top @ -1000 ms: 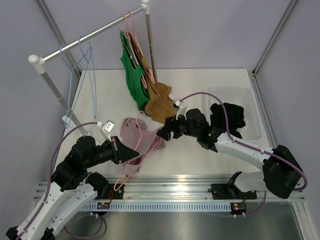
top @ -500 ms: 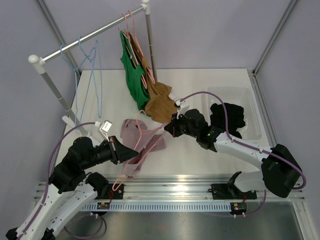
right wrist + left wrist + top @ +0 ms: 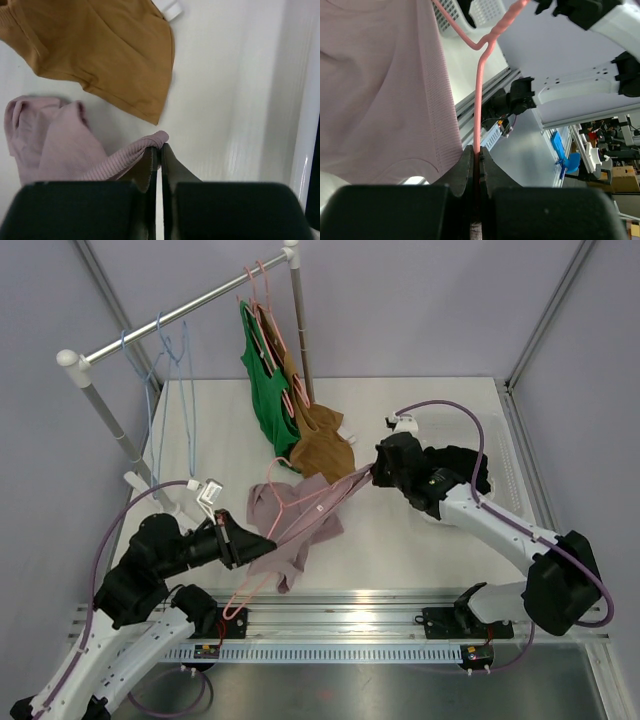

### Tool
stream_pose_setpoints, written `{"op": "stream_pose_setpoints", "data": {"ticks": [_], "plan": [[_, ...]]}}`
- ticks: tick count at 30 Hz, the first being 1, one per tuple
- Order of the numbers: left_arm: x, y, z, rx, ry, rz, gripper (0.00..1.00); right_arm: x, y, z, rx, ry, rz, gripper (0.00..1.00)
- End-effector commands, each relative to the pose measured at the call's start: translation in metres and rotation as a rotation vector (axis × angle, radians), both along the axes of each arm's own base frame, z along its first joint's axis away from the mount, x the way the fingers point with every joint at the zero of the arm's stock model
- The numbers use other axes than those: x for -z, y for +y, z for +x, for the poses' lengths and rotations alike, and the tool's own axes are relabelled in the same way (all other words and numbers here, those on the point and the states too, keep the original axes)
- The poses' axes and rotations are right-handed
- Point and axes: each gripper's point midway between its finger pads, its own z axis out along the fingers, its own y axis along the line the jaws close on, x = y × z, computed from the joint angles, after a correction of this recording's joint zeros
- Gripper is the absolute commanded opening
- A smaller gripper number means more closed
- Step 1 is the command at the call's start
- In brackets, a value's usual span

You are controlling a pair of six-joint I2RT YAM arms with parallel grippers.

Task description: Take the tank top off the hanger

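The mauve ribbed tank top (image 3: 296, 532) hangs low over the table on a pink wire hanger (image 3: 241, 592). My left gripper (image 3: 264, 549) is shut on the hanger (image 3: 479, 100) wire, with the tank top (image 3: 380, 90) draped to its left in the left wrist view. My right gripper (image 3: 372, 476) is shut on one strap of the tank top (image 3: 55, 145) and holds it stretched out to the right. In the right wrist view the strap's end folds over the tips of my right gripper (image 3: 160, 148).
A rail (image 3: 180, 312) at the back carries a green top (image 3: 266, 390) and a brown top (image 3: 320, 445) on pink hangers, and bare blue hangers (image 3: 170, 370). A white bin (image 3: 505, 455) with a black garment (image 3: 462, 472) sits right.
My right gripper has closed on the tank top's strap and drawn back to the right, stretching the cloth away from the hanger. The blue hangers have swung a little.
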Motion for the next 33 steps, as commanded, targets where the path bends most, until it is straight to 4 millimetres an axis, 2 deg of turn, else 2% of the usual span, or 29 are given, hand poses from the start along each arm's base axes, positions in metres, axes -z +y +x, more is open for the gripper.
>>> {"op": "stream_pose_setpoints", "data": {"ticks": [1,2,3,4,5,6,7,9,10,12,13,15,17,18,20,21,23,24,26,27,28,30,31,32,33], "plan": [[-0.076,0.000,-0.023,0.093,-0.234,-0.180,0.00,-0.011,-0.009,-0.013,-0.001,0.042,0.071,0.00],[-0.086,0.001,-0.024,0.090,-0.267,-0.206,0.00,-0.019,0.002,-0.019,-0.074,0.011,0.127,0.00],[-0.093,0.001,-0.024,0.091,-0.292,-0.226,0.00,-0.045,0.008,-0.030,-0.136,-0.047,0.199,0.00],[-0.108,0.000,-0.024,0.092,-0.343,-0.265,0.00,-0.059,0.015,-0.040,-0.201,-0.070,0.247,0.00],[-0.116,0.000,-0.023,0.090,-0.368,-0.285,0.00,-0.072,0.017,-0.048,-0.236,-0.094,0.279,0.00],[-0.125,-0.001,-0.020,0.080,-0.391,-0.307,0.00,-0.096,0.017,-0.061,-0.285,-0.140,0.321,0.00],[-0.143,0.000,-0.019,0.068,-0.462,-0.360,0.00,-0.110,0.019,-0.070,-0.322,-0.159,0.347,0.00],[-0.160,0.003,-0.011,0.023,-0.534,-0.418,0.00,-0.141,0.022,-0.093,-0.417,-0.212,0.413,0.00],[-0.184,0.008,-0.012,0.000,-0.644,-0.485,0.00,-0.153,0.030,-0.111,-0.520,-0.219,0.452,0.00],[-0.197,0.011,-0.003,-0.054,-0.742,-0.524,0.00,-0.177,0.030,-0.134,-0.604,-0.262,0.505,0.00],[-0.216,0.012,-0.002,-0.062,-0.839,-0.573,0.00,-0.188,0.031,-0.146,-0.659,-0.275,0.527,0.00],[-0.238,0.012,-0.003,-0.063,-0.971,-0.575,0.00,-0.201,0.028,-0.163,-0.706,-0.284,0.547,0.00],[-0.246,0.001,0.016,-0.077,-1.019,-0.515,0.00,-0.217,0.029,-0.185,-0.799,-0.277,0.572,0.00],[-0.263,0.005,0.022,-0.126,-1.093,-0.489,0.00,-0.221,0.029,-0.194,-0.838,-0.272,0.582,0.00],[-0.267,0.003,0.045,-0.197,-1.113,-0.422,0.00,-0.223,0.023,-0.196,-0.804,-0.249,0.564,0.00],[-0.274,0.016,0.065,-0.335,-1.099,-0.390,0.00,-0.222,0.015,-0.184,-0.728,-0.275,0.516,0.00],[-0.279,0.027,0.084,-0.445,-1.073,-0.332,0.00,-0.209,0.003,-0.178,-0.658,-0.247,0.437,0.00],[-0.280,0.038,0.096,-0.536,-1.054,-0.299,0.00,-0.206,0.000,-0.177,-0.640,-0.242,0.424,0.00],[-0.277,0.047,0.101,-0.582,-1.023,-0.240,0.00,-0.194,0.003,-0.178,-0.651,-0.197,0.421,0.00],[-0.276,0.051,0.102,-0.598,-1.013,-0.219,0.00,-0.189,0.010,-0.184,-0.705,-0.164,0.434,0.01],[-0.264,0.052,0.107,-0.604,-0.967,-0.169,0.00,-0.178,0.014,-0.183,-0.719,-0.129,0.437,0.02],[-0.265,0.067,0.105,-0.660,-0.934,-0.140,0.00,-0.159,0.025,-0.180,-0.732,-0.045,0.456,0.09],[-0.250,0.071,0.108,-0.669,-0.880,-0.083,0.00,-0.147,0.029,-0.177,-0.734,-0.019,0.456,0.14],[-0.250,0.077,0.106,-0.689,-0.865,-0.073,0.00,-0.137,0.033,-0.175,-0.722,0.015,0.452,0.33],[-0.244,0.083,0.108,-0.721,-0.831,-0.055,0.00,-0.130,0.033,-0.168,-0.685,0.017,0.432,0.45]]}}
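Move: The left hand holds the pink hanger. The rail by the blue hangers lies about 25 cm ahead, 20 to its left and 25 above; the green top hangs about 32 cm straight ahead, 5 lower. The right hand grips the pink tank top's end; bare table lies about 16 cm back, 2 left and 15 below, the brown top's hem 5 ahead and 12 left, the basket 3 ahead and 21 right, both 15 lower. The left hand lifts the hanger some 25 cm; the right carries the top back and up, then opens. ##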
